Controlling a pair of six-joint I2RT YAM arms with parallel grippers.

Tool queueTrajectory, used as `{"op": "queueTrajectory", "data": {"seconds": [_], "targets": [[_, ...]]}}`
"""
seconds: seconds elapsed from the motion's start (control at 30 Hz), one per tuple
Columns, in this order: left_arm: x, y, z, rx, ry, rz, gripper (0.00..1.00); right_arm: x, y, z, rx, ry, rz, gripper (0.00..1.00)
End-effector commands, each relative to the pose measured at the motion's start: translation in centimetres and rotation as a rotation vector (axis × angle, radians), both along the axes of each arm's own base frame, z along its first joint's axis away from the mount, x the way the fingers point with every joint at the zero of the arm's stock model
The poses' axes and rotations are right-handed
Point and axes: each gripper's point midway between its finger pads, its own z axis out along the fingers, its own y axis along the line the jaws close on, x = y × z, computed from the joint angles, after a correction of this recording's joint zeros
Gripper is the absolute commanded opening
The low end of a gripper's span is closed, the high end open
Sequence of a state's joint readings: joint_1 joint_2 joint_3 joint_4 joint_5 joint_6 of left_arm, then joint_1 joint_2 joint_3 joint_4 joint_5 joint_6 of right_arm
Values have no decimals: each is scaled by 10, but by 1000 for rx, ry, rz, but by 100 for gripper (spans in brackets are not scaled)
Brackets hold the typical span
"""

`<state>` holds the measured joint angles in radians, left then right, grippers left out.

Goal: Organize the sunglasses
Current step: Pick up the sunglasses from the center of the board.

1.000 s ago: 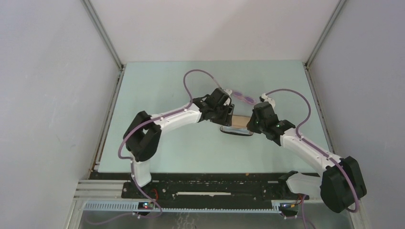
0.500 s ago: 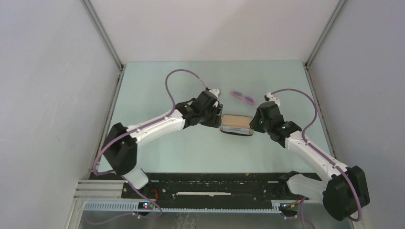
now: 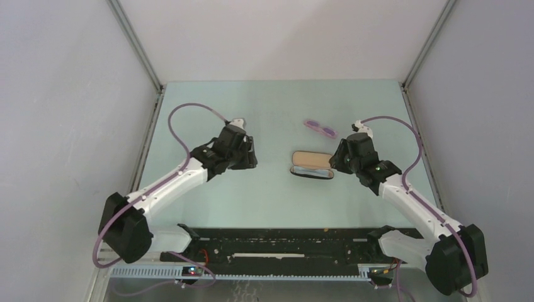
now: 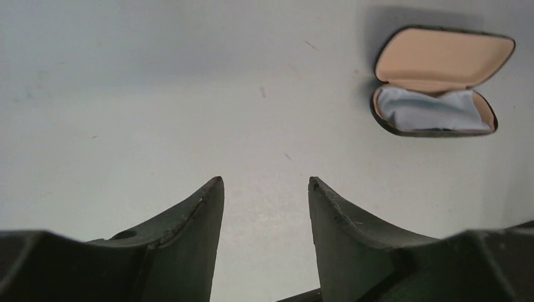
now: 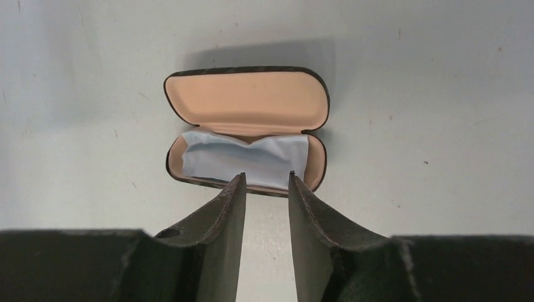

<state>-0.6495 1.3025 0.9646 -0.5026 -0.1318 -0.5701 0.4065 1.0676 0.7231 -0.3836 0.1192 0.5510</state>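
Note:
The pink-purple sunglasses (image 3: 320,129) lie on the table at the back, apart from both arms. A black case (image 3: 312,164) with tan lining lies open in the middle, a light blue cloth (image 5: 244,159) in its lower half. My right gripper (image 5: 266,175) hovers at the case's near rim (image 5: 189,180), open with nothing between its fingers. My left gripper (image 4: 264,180) is open and empty over bare table, well left of the case (image 4: 434,82). In the top view the left gripper (image 3: 250,154) and right gripper (image 3: 338,158) stand on either side of the case.
White walls enclose the pale green table (image 3: 208,119) on three sides. A black rail (image 3: 277,242) with the arm bases runs along the near edge.
My left arm has pulled back to the left, away from the case. The right gripper has let go of the case's right end and opened wider. The case now lies open by itself.

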Motion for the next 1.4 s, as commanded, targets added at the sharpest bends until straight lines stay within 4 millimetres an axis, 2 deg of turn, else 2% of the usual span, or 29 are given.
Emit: {"op": "queueTrajectory", "data": {"seconds": [0.0,0.1,0.3,0.4,0.5,0.6,0.73,0.93,1.23,1.37], "targets": [[7,23,11,-60,-37,100,57,24,-6,24,6,-80,-18,40],[9,27,15,-75,-46,113,57,50,-6,31,15,-56,-2,45],[4,21,8,-105,-20,95,57,104,4,32,-16,-12,-8,47],[0,17,2,-124,2,76,57,133,10,21,-71,30,6,47],[-4,14,0,-131,18,53,58,161,19,9,-162,91,103,48],[-7,14,1,-131,21,38,58,187,18,-3,-253,150,178,50],[-10,18,2,-111,20,32,58,220,20,-6,-240,158,249,53],[-12,17,-1,-103,33,20,59,243,34,-10,-245,147,405,62],[-9,16,-10,-85,59,21,59,238,41,-44,-261,190,603,63],[-11,12,-10,-102,72,6,59,233,45,-48,-204,203,654,63]]}}
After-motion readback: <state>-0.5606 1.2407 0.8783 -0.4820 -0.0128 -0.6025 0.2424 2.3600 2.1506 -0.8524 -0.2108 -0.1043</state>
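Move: The sunglasses lie on the board about 24 cm ahead of my right hand, 2 cm to its left and 11 cm below. The open glasses case is some 8 cm ahead of this hand and 6 cm to its left, about 10 cm down, with the cloth in its near half, 5 cm ahead and 6 cm left. From my idle left hand the sunglasses are roughly 25 cm ahead, 29 cm to the right and 12 cm below. I swing my empty right hand forward about 25 cm past the open case to the sunglasses, rising slightly at first, then sinking to some 5 cm below my starting height and easing back a little at the end. On the way my wrist turns counter-clockwise about 30 degrees and tips farther down, while my fingers open wider above the left lens, without touching yet. My left hand only shifts a couple of centimetres left, staying empty. ##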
